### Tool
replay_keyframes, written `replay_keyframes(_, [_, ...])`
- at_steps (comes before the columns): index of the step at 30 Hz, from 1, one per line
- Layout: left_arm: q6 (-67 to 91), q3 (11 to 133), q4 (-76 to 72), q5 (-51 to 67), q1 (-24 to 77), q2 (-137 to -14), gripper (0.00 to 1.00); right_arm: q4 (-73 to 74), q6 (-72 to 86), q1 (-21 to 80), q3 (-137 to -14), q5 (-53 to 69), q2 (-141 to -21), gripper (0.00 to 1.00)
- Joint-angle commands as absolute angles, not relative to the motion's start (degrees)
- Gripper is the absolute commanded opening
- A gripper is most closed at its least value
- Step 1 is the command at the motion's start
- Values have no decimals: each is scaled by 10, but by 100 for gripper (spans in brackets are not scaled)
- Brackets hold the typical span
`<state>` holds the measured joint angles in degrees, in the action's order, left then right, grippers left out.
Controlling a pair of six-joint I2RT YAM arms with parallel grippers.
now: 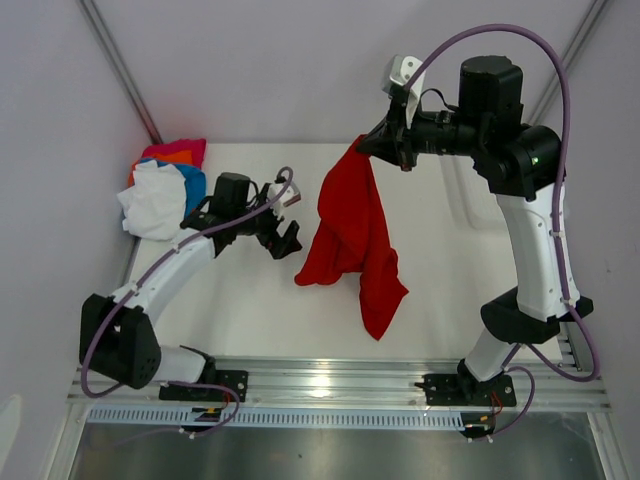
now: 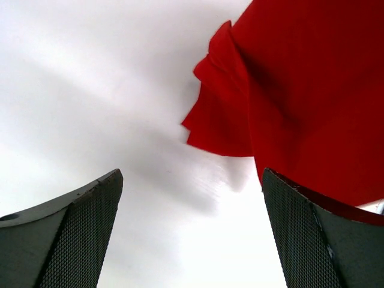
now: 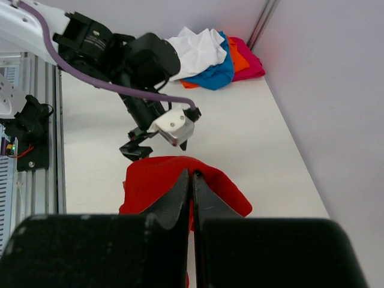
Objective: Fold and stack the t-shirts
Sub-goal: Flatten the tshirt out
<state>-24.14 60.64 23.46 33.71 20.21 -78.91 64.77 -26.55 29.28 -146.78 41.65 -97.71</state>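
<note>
A large red t-shirt (image 1: 350,235) hangs from my right gripper (image 1: 366,146), which is shut on its top edge high above the white table; the shirt's lower part drapes onto the table. In the right wrist view the shut gripper (image 3: 192,175) pinches the red t-shirt (image 3: 150,183). My left gripper (image 1: 284,243) stands open just left of the hanging cloth, low over the table. Seen from the left wrist, the red t-shirt (image 2: 300,96) fills the upper right and nothing lies between the open fingers (image 2: 300,240). A pile of white, blue, orange and pink t-shirts (image 1: 163,190) lies at the far left corner.
The white table (image 1: 440,260) is bounded by grey walls on three sides. An aluminium rail (image 1: 330,385) with both arm bases runs along the near edge. The shirt pile (image 3: 210,54) sits against the back wall corner.
</note>
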Motion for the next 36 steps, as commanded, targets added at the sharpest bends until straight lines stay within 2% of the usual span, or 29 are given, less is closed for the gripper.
replay_keyframes(1, [-265,603,250,307,198,-730,99,611,-257,291,-1470,416,-965,0])
replay_keyframes(6, [-266,594,287,330,181,-688,99,610,-256,291,-1466,412,-963,0])
replay_keyframes(20, [-240,519,387,307,287,-603,99,601,-250,293,-1457,402,-969,0])
replay_keyframes(24, [-253,512,403,286,287,-583,99,599,-251,301,-1456,388,-973,0])
replay_keyframes(29, [-244,500,374,301,287,-602,99,599,-255,320,-1463,364,-982,0])
replay_keyframes(36, [-246,518,294,299,287,-699,99,603,-259,334,-1467,345,-982,0])
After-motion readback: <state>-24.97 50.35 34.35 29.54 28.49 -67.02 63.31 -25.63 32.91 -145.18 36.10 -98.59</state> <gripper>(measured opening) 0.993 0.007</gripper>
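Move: From the left hand, the hanging t-shirt's lower left corner lies about 9 cm back, 4 cm right and 11 cm down. The shirt's right tail is roughly 22 cm back, 19 cm right and equally low; the pinched top is some 15 cm ahead, 14 cm right and 31 cm up. From the right hand, which holds that top, the lower left corner is about 25 cm back, 12 cm left and 42 cm below. Left hand, open, arcs about 10 cm back, then dips towards the t-shirt's left corner; right keeps its pinch. ##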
